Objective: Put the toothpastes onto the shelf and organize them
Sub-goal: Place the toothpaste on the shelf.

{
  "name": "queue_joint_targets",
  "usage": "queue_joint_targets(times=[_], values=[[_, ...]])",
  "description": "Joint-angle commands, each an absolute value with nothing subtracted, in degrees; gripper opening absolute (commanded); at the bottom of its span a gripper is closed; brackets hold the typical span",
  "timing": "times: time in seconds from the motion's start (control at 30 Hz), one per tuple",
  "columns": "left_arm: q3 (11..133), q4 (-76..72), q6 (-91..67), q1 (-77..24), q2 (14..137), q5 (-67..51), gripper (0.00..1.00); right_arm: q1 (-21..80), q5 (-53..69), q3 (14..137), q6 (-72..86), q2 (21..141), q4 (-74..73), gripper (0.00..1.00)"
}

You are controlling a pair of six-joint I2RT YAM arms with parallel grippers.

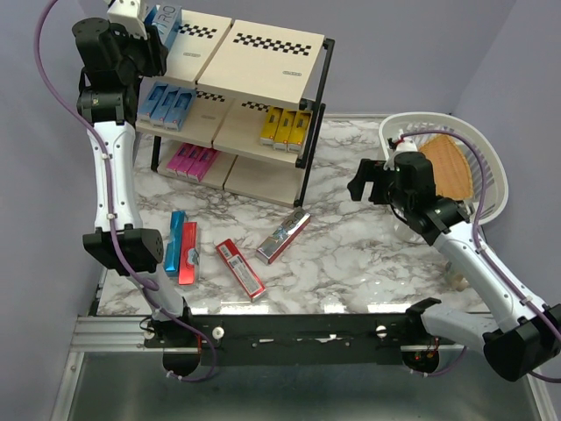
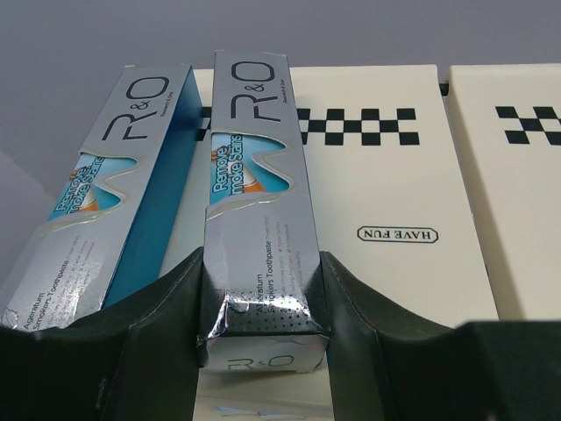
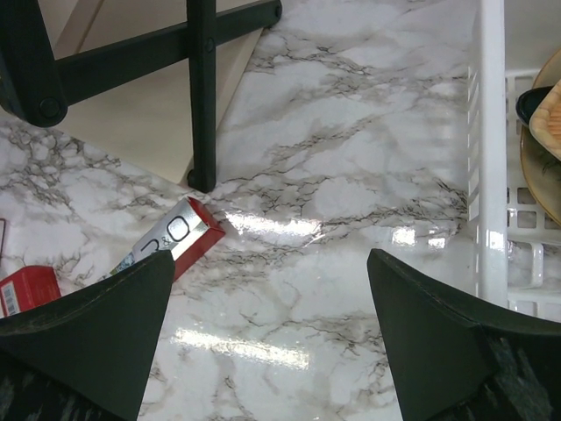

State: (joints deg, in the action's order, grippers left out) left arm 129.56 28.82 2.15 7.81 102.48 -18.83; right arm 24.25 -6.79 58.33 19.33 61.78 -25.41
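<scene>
The shelf (image 1: pixel 254 61) stands at the back left. My left gripper (image 1: pixel 151 26) is over the left end of its top board (image 2: pixel 394 175) and is half open around a silver/teal toothpaste box (image 2: pixel 259 202). A second silver/teal box (image 2: pixel 114 202) lies just left of it on the board. Blue boxes (image 1: pixel 166 103) and yellow boxes (image 1: pixel 287 127) sit on the middle tier, pink boxes (image 1: pixel 193 160) on the bottom tier. On the table lie a light blue box (image 1: pixel 175 241), two red boxes (image 1: pixel 188 254) (image 1: pixel 239 267) and a silver/red box (image 1: pixel 283 235). My right gripper (image 1: pixel 364 186) is open and empty above the marble (image 3: pixel 267 289).
A white basket (image 1: pixel 491 175) with a wooden board (image 1: pixel 447 167) stands at the right; its wall (image 3: pixel 491 132) is close to my right finger. The shelf's black leg (image 3: pixel 203 88) and the silver/red box (image 3: pixel 175 237) lie ahead-left of my right gripper.
</scene>
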Motion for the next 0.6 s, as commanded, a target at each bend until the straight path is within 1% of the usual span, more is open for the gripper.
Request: queue_joint_targets(times=[0.0, 0.07, 0.13, 0.17, 0.23, 0.37, 0.43, 0.47, 0.57], values=[[132.19, 26.89, 2.73, 8.17, 102.13, -20.21, 0.59, 23.91, -5.28, 59.94, 18.28, 62.49, -25.66, 0.99], [132.19, 26.54, 2.20, 8.09, 101.78, -19.60, 0.68, 23.99, -4.57, 60.12, 18.19, 62.84, -25.40, 0.99], [131.66, 25.84, 1.32, 8.09, 100.73, -18.99, 0.72, 23.99, -3.96, 60.12, 18.11, 62.93, -25.40, 0.99], [131.23, 25.49, 1.14, 8.09, 100.29, -17.94, 0.77, 24.08, -3.78, 60.20, 18.11, 63.10, -25.23, 0.99], [129.82, 24.53, 0.70, 8.00, 98.71, -17.23, 0.80, 23.99, -3.52, 59.94, 18.19, 63.11, -25.05, 0.99], [126.48, 22.50, 0.27, 7.82, 95.72, -15.38, 0.81, 23.99, -2.99, 59.50, 18.11, 63.11, -24.61, 0.99], [125.07, 22.06, 0.18, 7.30, 94.14, -12.41, 0.81, 23.99, -2.90, 59.42, 18.02, 62.84, -24.61, 0.98], [124.55, 22.06, 0.44, 6.51, 93.61, -11.09, 0.79, 23.99, -2.90, 59.33, 18.10, 62.84, -24.52, 0.98], [122.17, 22.23, 1.75, 3.88, 91.94, -3.36, 0.78, 23.99, -2.81, 58.89, 18.02, 62.40, -24.35, 0.98]])
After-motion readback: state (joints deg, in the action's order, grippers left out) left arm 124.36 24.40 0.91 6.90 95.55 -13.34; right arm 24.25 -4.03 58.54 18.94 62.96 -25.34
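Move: The silver-blue R&O toothpaste box lies on the top shelf with its near end in the left fingers, its middle about 6 cm ahead and about level with them. Its twin lies alongside, 7 cm to its left and just as far out. The middle blue box on the middle shelf is roughly 17 cm below, 5 cm ahead and 2 cm left of this hand. From the right hand, the R&O box lies some 25 cm ahead, 48 cm left and 24 cm higher. The R&O toothpaste box on the top shelf is let go: the left fingers spread to either side of its near end, the hand at first almost still. The open hand then climbs about 4 cm and draws back some 3 cm, away from the box and the shelf's front edge, fingertips tilting up and turning a little counter-clockwise. ##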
